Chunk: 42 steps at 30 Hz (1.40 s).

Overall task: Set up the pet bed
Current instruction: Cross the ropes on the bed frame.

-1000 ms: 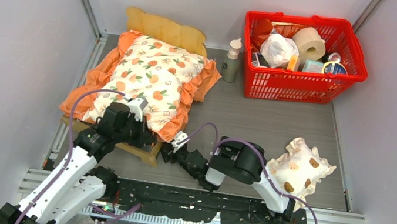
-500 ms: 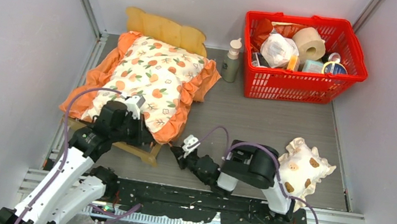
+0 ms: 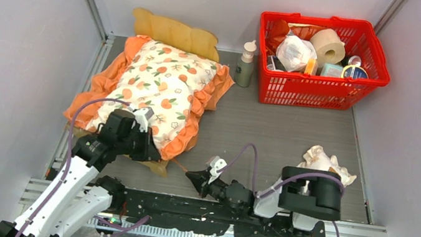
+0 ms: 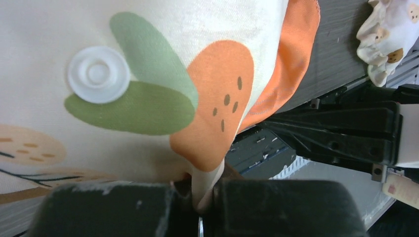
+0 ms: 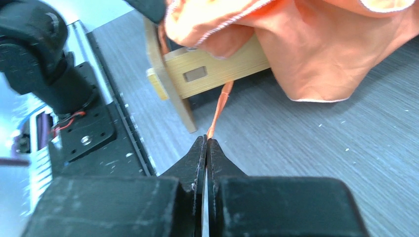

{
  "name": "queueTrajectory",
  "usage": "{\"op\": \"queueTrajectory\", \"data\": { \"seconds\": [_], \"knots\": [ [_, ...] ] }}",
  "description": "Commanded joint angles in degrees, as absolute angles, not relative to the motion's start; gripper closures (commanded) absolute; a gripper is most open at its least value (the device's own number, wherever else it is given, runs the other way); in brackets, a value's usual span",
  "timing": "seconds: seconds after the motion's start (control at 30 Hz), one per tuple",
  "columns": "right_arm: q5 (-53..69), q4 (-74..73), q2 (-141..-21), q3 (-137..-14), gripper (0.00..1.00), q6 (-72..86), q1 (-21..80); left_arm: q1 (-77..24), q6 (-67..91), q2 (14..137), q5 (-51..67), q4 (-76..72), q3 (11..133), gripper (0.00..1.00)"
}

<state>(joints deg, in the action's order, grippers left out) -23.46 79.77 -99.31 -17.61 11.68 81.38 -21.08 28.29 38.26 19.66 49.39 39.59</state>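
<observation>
The pet bed shows its wavy light-wood headboard (image 3: 174,31) at the back left and a wooden foot rail (image 5: 217,69) up close. A cream orange-print cushion (image 3: 159,89) with orange ruffles lies over it and hides the base. My left gripper (image 3: 142,146) is shut on the cushion's near edge. In the left wrist view its fabric (image 4: 148,74) is pinched in that gripper (image 4: 202,200). My right gripper (image 3: 192,175) is low near the table's front edge. It (image 5: 206,140) is shut on a thin orange tie (image 5: 221,103) that runs taut up to the cushion's ruffle.
A small frilled pillow (image 3: 323,159) lies at the right, partly hidden by my right arm's elbow. A red basket (image 3: 319,87) full of items stands at the back right, with a pump bottle (image 3: 245,64) beside it. Walls close in on both sides.
My right gripper has shut on the orange tie and drawn back to the right toward the front edge. Its elbow swung over the pillow. The cushion shifted slightly.
</observation>
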Motion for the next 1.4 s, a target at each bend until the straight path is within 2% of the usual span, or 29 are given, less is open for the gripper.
{"op": "queueTrajectory", "data": {
  "seconds": [0.0, 0.3, 0.6, 0.87, 1.17, 1.37],
  "knots": [
    [-26.12, 75.2, -91.32, -15.51, 0.95, 13.17, 85.54, -21.01, 29.43, 37.74, 22.53, 52.33, 40.01, 1.0],
    [-31.65, 66.81, -79.77, -15.34, 0.95, 9.05, 89.83, -21.01, 31.1, 37.87, 19.12, 53.87, 40.19, 1.0],
    [-34.11, 71.97, -90.98, -16.69, 0.95, 10.57, 89.82, -21.01, 43.98, 36.2, 34.57, 37.76, 34.11, 1.0],
    [-35.19, 72.57, -92.05, -16.46, 0.95, 12.67, 89.83, -21.01, 53.66, 35.23, 44.26, 27.36, 28.95, 1.0],
    [-34.72, 72.97, -91.78, -17.16, 0.95, 12.33, 89.83, -21.01, 47.3, 35.22, 38.05, 33.84, 26.15, 1.0],
    [-34.78, 71.94, -89.54, -17.06, 0.95, 11.54, 89.83, -21.09, 37.76, 33.91, 35.04, 42.48, 31.51, 0.69]
  ]
}}
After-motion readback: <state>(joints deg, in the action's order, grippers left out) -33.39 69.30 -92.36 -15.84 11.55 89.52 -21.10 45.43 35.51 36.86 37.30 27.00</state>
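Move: My right hand holds the orange rope that comes from under the frame's right side. The bed frame's near right corner lies about 11 cm to its left, 2 cm ahead and 3 cm lower, and the cover's right ruffle some 10 cm ahead and 2 cm left. My left hand, pinching the cover's near right corner, has that frame corner about 2 cm to its right, 3 cm back and 7 cm below. Keeping the rope pinched, I draw my right hand back some 3 cm and a little right, away from the frame, lift it, lower it past its starting height, then hold there. Meanwhile my left hand eases back with the cover corner, swings right about 5 cm towards the right hand, rolling some 25 degrees with its left side dropping, then sinks and begins to open. ##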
